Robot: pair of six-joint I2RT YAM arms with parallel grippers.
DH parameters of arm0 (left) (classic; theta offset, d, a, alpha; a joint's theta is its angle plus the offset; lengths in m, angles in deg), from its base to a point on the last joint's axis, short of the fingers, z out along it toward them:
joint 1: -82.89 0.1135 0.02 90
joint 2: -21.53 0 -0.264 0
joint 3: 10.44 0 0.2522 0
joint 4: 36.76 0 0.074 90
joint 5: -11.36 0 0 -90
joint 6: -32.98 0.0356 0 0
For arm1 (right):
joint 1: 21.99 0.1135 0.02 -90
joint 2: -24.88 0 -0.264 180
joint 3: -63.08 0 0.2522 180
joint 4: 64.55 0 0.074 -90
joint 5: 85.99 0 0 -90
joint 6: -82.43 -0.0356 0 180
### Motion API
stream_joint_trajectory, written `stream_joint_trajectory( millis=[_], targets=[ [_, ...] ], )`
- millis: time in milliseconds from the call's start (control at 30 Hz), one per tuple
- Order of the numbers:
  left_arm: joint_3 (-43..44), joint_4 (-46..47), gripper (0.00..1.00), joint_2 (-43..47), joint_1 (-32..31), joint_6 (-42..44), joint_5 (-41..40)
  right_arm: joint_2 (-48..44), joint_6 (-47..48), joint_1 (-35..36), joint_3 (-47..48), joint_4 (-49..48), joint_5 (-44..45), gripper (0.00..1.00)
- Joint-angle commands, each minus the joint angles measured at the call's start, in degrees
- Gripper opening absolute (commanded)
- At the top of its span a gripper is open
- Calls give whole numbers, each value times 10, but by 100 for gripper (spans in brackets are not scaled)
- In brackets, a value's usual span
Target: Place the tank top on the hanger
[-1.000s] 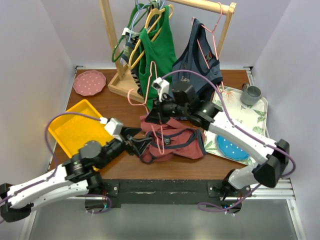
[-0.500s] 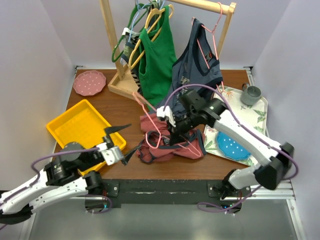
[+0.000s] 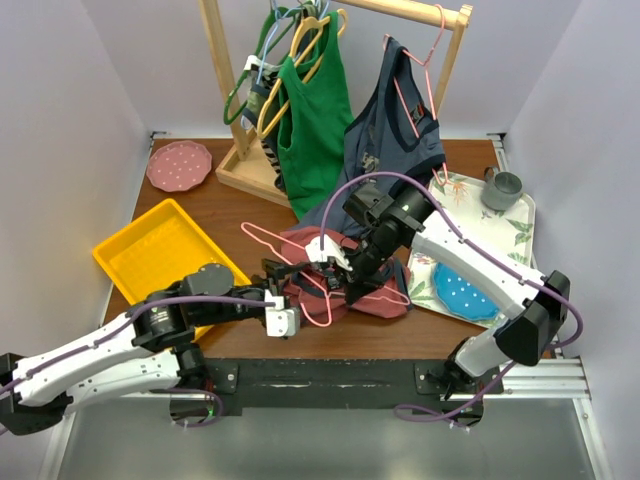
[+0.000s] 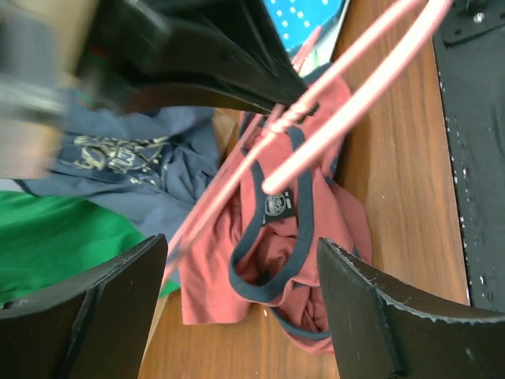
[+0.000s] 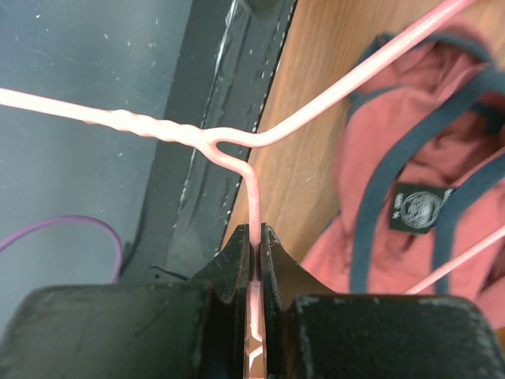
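Observation:
The faded red tank top [image 3: 352,283] lies crumpled on the table near the front edge, its navy-trimmed neck opening and label facing up [image 4: 213,292] [image 5: 410,150]. My right gripper [image 3: 342,272] hovers over it, shut on the pink wire hanger [image 3: 290,250] just below the twisted neck [image 5: 254,185]. The hook points to the front and one arm of the hanger reaches across the shirt. My left gripper [image 3: 290,278] is open at the shirt's left side. In the left wrist view the neck opening sits between its wide-spread fingers [image 4: 379,316], and the hanger [image 4: 355,87] crosses above.
A yellow tray [image 3: 150,255] sits left of the shirt and a pink plate [image 3: 178,165] at the back left. A wooden rack [image 3: 235,165] holds a green tank top [image 3: 315,110] and a navy one [image 3: 395,130]. At right are a floral tray [image 3: 505,235], blue plate [image 3: 462,293] and grey cup [image 3: 500,188].
My left arm pulled back off the shirt and has now come in again at its left side. My right gripper carried the hanger forward and lower, and the hook swung to the front.

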Motion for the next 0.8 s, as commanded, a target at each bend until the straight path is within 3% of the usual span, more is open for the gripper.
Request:
stream_joint_trajectory(
  millis=[0, 133, 167, 233, 267, 333, 500, 633, 767],
  targets=[
    [-11, 46, 81, -10, -1, 17, 4, -21, 52, 2, 27, 75, -37, 0],
    [-11, 62, 70, -35, -1, 17, 5, -34, 62, 3, 28, 86, -35, 0],
    [-11, 60, 57, -48, -1, 12, 6, -43, 55, 2, 29, 83, -30, 0],
    [-13, 60, 40, -57, -1, 0, 5, -54, 33, 1, 30, 65, -3, 0],
    [-16, 63, 23, -59, -1, -18, 8, -71, 6, 0, 30, 40, 9, 0],
    [-26, 73, 0, -59, 0, -47, 10, -85, -20, -21, 28, 8, 28, 0],
    [-57, 138, 0, -50, -1, -212, 9, -121, -42, -73, 27, -33, 27, 0],
    [-101, 254, 0, -43, -1, -363, 9, -134, -26, -86, 18, -40, -3, 0],
    [-138, 341, 0, -46, -1, -439, 15, -137, -6, -87, -15, -38, -49, 6]
  ],
)
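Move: The pink hanger's shoulder wire beside the twisted neck is roughly 2 cm right of the open left fingers, 1 cm ahead and 2 cm lower. The red tank top lies about 7 cm ahead of the left hand, 9 cm right and 18 cm below; the yellow tray is some 30 cm to its left and 12 cm ahead. From the right hand, already pinching the hanger, the tank top is about 6 cm ahead, 1 cm right and 15 cm down. Rightward and slightly down, the left hand brings its open fingers onto the hanger wire close to the neck and shuts them, pinching it; it goes on to the right, about 5 cm in all, rolling some 30 degrees as its fingertips come up towards level. The right hand keeps its pinch on the hanger and, from midway, lifts about 6 cm while drifting right and forward, with a slight tilt. ##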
